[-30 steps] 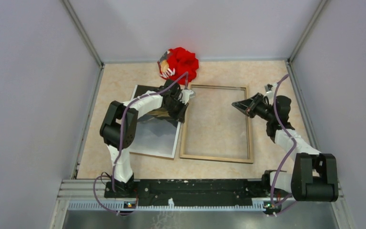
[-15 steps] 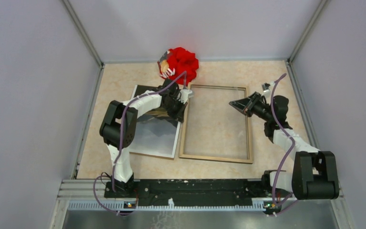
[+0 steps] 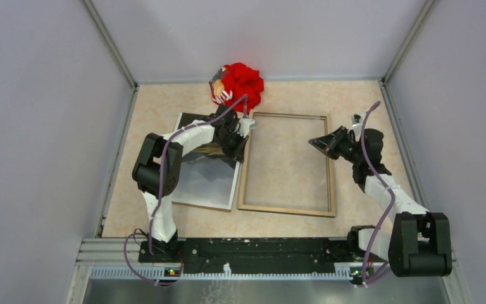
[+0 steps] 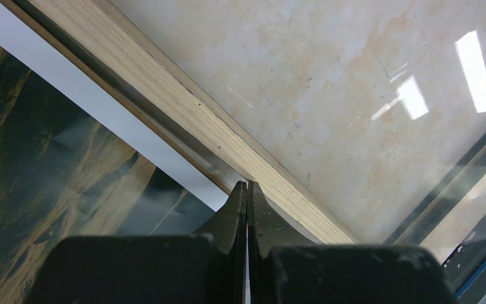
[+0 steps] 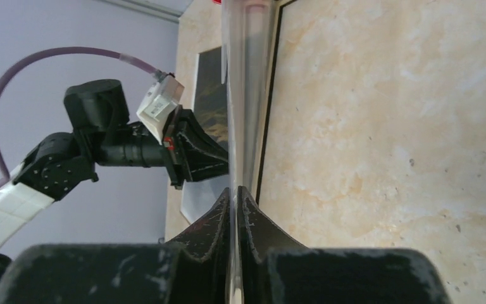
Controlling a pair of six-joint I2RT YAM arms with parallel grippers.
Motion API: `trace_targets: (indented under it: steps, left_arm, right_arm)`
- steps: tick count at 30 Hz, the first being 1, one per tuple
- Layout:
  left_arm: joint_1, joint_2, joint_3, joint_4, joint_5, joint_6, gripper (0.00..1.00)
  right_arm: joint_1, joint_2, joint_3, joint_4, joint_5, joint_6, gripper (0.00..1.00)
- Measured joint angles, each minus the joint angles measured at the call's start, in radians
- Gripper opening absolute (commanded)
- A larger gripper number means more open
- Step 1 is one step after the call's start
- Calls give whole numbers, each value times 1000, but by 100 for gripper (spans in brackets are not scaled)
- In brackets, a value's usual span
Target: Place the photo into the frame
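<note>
The photo, a dark misty landscape with a white edge, lies flat on the table, left of the frame. The frame lies with its wood-coloured back up. My left gripper is shut, its tips down at the seam between the photo's white edge and the frame's left rail. I cannot see anything held between them. My right gripper is over the frame's right half, shut on a clear pane that shows edge-on between its fingers.
A red cloth bundle sits at the back of the table, just beyond the frame's far left corner. Grey walls close in the left, right and back sides. My left arm shows beyond the pane in the right wrist view.
My right arm has drifted slightly right, and its gripper stays over the frame's right half. The left arm stays at the photo's right edge.
</note>
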Motion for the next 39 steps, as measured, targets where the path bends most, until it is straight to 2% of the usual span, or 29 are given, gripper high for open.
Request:
trace_targets:
  steps: [4,8,19,20,23,26,31,39]
  left_arm:
    - [0,0,0,0,0,0,0]
    - [0,0,0,0,0,0,0]
    - [0,0,0,0,0,0,0]
    - [0,0,0,0,0,0,0]
    - [0,0,0,0,0,0,0]
    - [0,0,0,0,-1,0,0]
    - [0,0,0,0,-1,0,0]
    - [0,0,0,0,-1,0,0]
  right_arm:
    - [4,-10,13,-90,40,-55,12]
    - [5,-5,13,-154,56,-94,13]
    - [5,76,13,-147,50,-104,17]
    - [5,84,13,-147,50,-105,21]
    - [5,98,13,-158,58,-111,47]
    - [5,100,21,-212,79,-140,65]
    - [8,100,88,-343,123,-201,75]
    - [11,128,164,-462,188,-282,79]
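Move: The right hand pinches the right edge of a clear sheet above the frame; the frame's middle lies about 9 cm to its left, level fore and aft, some 16 cm below. The frame's right bar runs about 5 cm to the hand's right, at the same depth. The photo is about 33 cm left, also level with the hand. From the closed left hand at the left bar, the frame's middle is some 15 cm right, 3 cm below. Right hand sinks about 7 cm towards the frame, easing right, and opens wide, letting go of the sheet. ##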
